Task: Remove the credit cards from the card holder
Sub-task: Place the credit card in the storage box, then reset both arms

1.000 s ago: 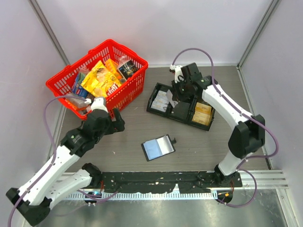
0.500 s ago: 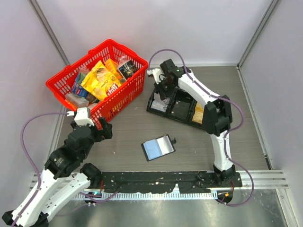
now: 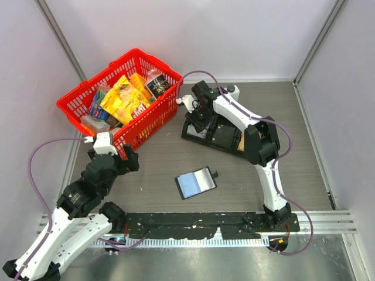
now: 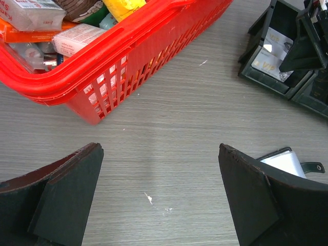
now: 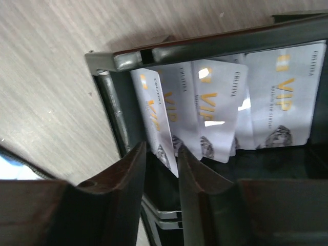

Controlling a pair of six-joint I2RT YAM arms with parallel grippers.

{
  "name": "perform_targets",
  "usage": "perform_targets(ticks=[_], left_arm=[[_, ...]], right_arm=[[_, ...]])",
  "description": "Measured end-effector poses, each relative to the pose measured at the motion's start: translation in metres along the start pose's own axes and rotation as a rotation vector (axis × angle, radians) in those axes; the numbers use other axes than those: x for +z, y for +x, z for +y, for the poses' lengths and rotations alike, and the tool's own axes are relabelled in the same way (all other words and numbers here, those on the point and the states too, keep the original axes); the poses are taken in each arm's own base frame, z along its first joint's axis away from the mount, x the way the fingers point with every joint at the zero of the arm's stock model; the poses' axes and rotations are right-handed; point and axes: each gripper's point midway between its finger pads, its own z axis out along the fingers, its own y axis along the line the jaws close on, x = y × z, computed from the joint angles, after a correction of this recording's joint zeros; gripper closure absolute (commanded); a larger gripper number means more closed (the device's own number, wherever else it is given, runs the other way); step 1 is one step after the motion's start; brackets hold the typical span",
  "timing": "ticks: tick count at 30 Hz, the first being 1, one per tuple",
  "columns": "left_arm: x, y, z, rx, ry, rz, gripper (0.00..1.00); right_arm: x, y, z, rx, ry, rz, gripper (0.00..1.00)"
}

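The card holder [image 3: 196, 182] lies open on the table, its inner faces light blue and grey and its snap tab to the right. It also shows in the left wrist view as the card holder [image 4: 285, 161]. My right gripper [image 3: 199, 117] hangs in the left compartment of a black tray [image 3: 224, 136]. Its jaws [image 5: 161, 154] are a little apart around the lower corner of a leaning credit card [image 5: 154, 110]. Several pale VIP credit cards [image 5: 220, 118] lie there. My left gripper [image 3: 126, 161] is wide open, and nothing is between its jaws [image 4: 159, 154].
A red basket [image 3: 96, 79] full of packets stands at the back left, close to my left gripper; it shows as the basket [image 4: 128, 56] in the left wrist view. The tray's right compartment holds golden cards [image 3: 249, 143]. The tray [image 4: 266, 82] is just right of the basket.
My right arm swung left from the tray's middle to its left compartment, and its jaws parted slightly. My left arm drew back toward the near left.
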Motion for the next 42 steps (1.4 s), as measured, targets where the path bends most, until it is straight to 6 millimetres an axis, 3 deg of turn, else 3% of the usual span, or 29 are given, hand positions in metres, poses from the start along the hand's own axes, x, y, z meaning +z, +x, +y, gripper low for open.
perform_targets(ticks=[5, 8, 11, 12, 15, 17, 19, 23, 27, 34, 42], left_arm=[[0.0, -0.001, 0.002, -0.004, -0.007, -0.003, 0.0], [-0.002, -0.003, 0.003, -0.012, -0.008, -0.016, 0.0], [-0.007, -0.009, 0.007, -0.03, -0.009, -0.05, 0.0], [-0.009, -0.011, 0.008, -0.038, -0.006, -0.064, 0.0], [-0.016, -0.017, 0.011, -0.068, 0.007, -0.109, 0.01], [-0.022, -0.02, 0.014, -0.09, 0.02, -0.144, 0.0], [-0.029, -0.024, 0.017, -0.113, 0.031, -0.18, 0.0], [-0.041, -0.033, 0.024, -0.155, 0.045, -0.248, 0.0], [-0.051, -0.04, 0.035, -0.188, 0.031, -0.305, 0.0], [-0.067, -0.048, 0.055, -0.248, -0.005, -0.395, 0.0], [-0.065, -0.043, 0.065, -0.257, -0.05, -0.407, 0.0]], right_arm=[[-0.011, -0.01, -0.022, 0.054, 0.119, -0.047, 0.55], [-0.045, -0.016, -0.046, 0.137, 0.272, -0.118, 0.49], [-0.1, -0.014, -0.068, 0.264, 0.43, -0.226, 0.32], [-0.13, -0.012, -0.078, 0.33, 0.499, -0.289, 0.28], [-0.208, 0.01, -0.094, 0.498, 0.658, -0.453, 0.22], [-0.264, 0.037, -0.097, 0.608, 0.778, -0.565, 0.21], [-0.311, 0.066, -0.089, 0.696, 0.885, -0.667, 0.2], [-0.364, 0.115, -0.054, 0.786, 1.021, -0.816, 0.2], [-0.386, 0.17, -0.019, 0.848, 1.117, -0.917, 0.19], [-0.401, 0.237, 0.025, 0.89, 1.205, -1.134, 0.19], [-0.392, 0.272, 0.042, 0.889, 1.251, -1.291, 0.19]])
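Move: The credit card just delivered leans in the near end of the storage box's left compartment, its middle about 3 cm left of the right fingertips and 2 cm below. The other white cards lie some 5 cm ahead and 3 cm left of them. The empty middle compartment is about 3 cm ahead and 6 cm to the right, the white bottle 10 cm ahead and 7 cm right, the open card holder some 17 cm back and 3 cm left. From the left hand the card is about 19 cm ahead, 21 cm right. The card is left in the box as the right hand's already parting fingers open on to about four-fifths. The hand draws up out of the compartment, first some 5 cm forward, then sweeps right and back, ending about 34 cm to the right and 25 cm higher, wrist turning clockwise and tipping up to level. The empty left hand backs off up and left, tilting up about 20 degrees. ##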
